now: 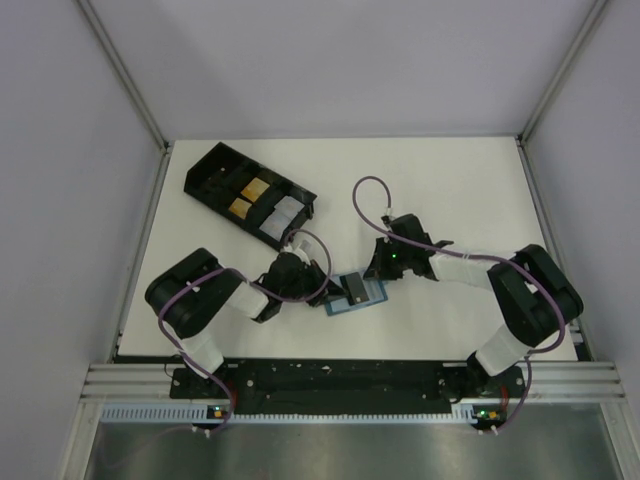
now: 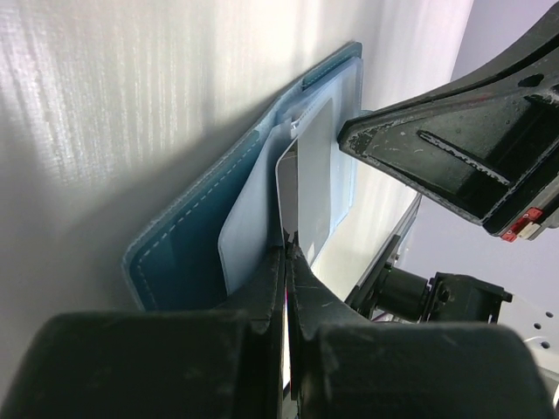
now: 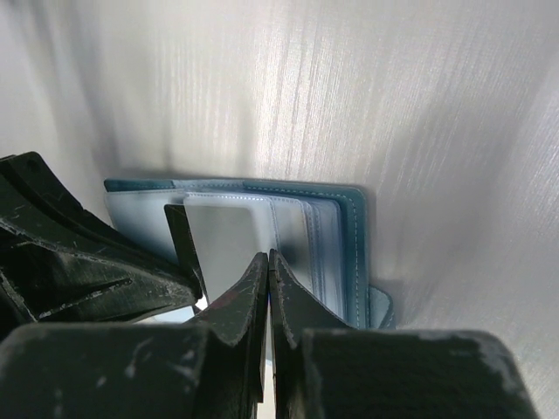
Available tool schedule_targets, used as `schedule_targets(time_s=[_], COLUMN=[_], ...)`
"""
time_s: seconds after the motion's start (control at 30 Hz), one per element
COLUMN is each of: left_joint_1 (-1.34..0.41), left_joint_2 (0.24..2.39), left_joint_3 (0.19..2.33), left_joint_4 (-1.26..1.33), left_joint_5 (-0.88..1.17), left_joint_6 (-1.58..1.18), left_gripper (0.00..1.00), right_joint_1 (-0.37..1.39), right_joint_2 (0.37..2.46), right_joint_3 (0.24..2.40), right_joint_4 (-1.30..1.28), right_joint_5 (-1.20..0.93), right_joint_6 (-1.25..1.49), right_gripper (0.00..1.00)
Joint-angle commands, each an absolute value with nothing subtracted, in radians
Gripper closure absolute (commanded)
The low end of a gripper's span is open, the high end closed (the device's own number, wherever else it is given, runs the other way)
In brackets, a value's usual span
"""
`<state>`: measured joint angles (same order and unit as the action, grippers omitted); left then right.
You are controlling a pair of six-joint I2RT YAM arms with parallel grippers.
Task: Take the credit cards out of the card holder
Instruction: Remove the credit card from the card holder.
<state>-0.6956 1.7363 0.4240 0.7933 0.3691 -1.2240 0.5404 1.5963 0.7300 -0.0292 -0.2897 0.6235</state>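
The blue card holder (image 1: 374, 292) lies open on the table between my two grippers. In the left wrist view its teal cover (image 2: 183, 253) and pale inner sleeves face me. My left gripper (image 2: 288, 248) is shut on the edge of a credit card (image 2: 314, 175) that stands partly out of a sleeve. From above, the card (image 1: 355, 288) looks dark. My right gripper (image 3: 268, 255) is shut, its tips pressed on the holder's pale inner panel (image 3: 297, 231). The teal edge and small tab (image 3: 381, 305) show to the right. I cannot tell whether other cards sit in the sleeves.
A black compartmented tray (image 1: 215, 170) lies at the back left, with gold and white items in its sections. Metal frame rails run along the table's near edge (image 1: 340, 385). Both arms meet at the holder, fingers a few centimetres apart.
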Motion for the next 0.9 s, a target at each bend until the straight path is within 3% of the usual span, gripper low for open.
schedule_targets(time_s=[0.0,0.57,0.87], left_joint_1=[-0.687,-0.637,-0.623], left_joint_2=[1.709,1.54,1.41], left_joint_3=[0.393,0.265,0.238], left_joint_4=[0.805,0.793,0.776], left_joint_5=[0.356,0.376,0.411], left_joint_6=[-1.223,-1.146,-1.063], left_gripper=[1.0,1.0,1.0], right_joint_1=[0.526,0.523,0.522], right_joint_2=[1.674,1.615,1.462], right_joint_3=[0.704,0.727,0.796], right_joint_4=[-0.173,-0.176,-0.216], right_joint_5=[-0.146,-0.172,-0.233], right_joint_6=[0.592,0.561,0.453], right_gripper=[1.0,1.0,0.98])
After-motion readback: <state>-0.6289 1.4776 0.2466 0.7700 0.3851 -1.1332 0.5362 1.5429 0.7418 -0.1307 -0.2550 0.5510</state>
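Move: The left hand already pinches the black credit card by its left part; the card's middle lies about 3 cm to the right and 1 cm ahead, about level. Just below the left hand is the card holder's left leaf, about 1 cm back and 1 cm left, and the right pocket is some 6 cm right and 2 cm ahead. From the right hand's shut tips, resting on that pocket, the card is about 3 cm left and 2 cm back. The left hand keeps its pinch and draws the credit card about 4 cm to the left and a little back, away from the right pocket and over the left leaf, staying low at first and then rising some 2 cm as the wrist pitches slightly. The right hand keeps its closed tips on the right pocket for most of the pull, then eases about 1.5 cm right and slightly up with a small tilt, its fingers still shut. ##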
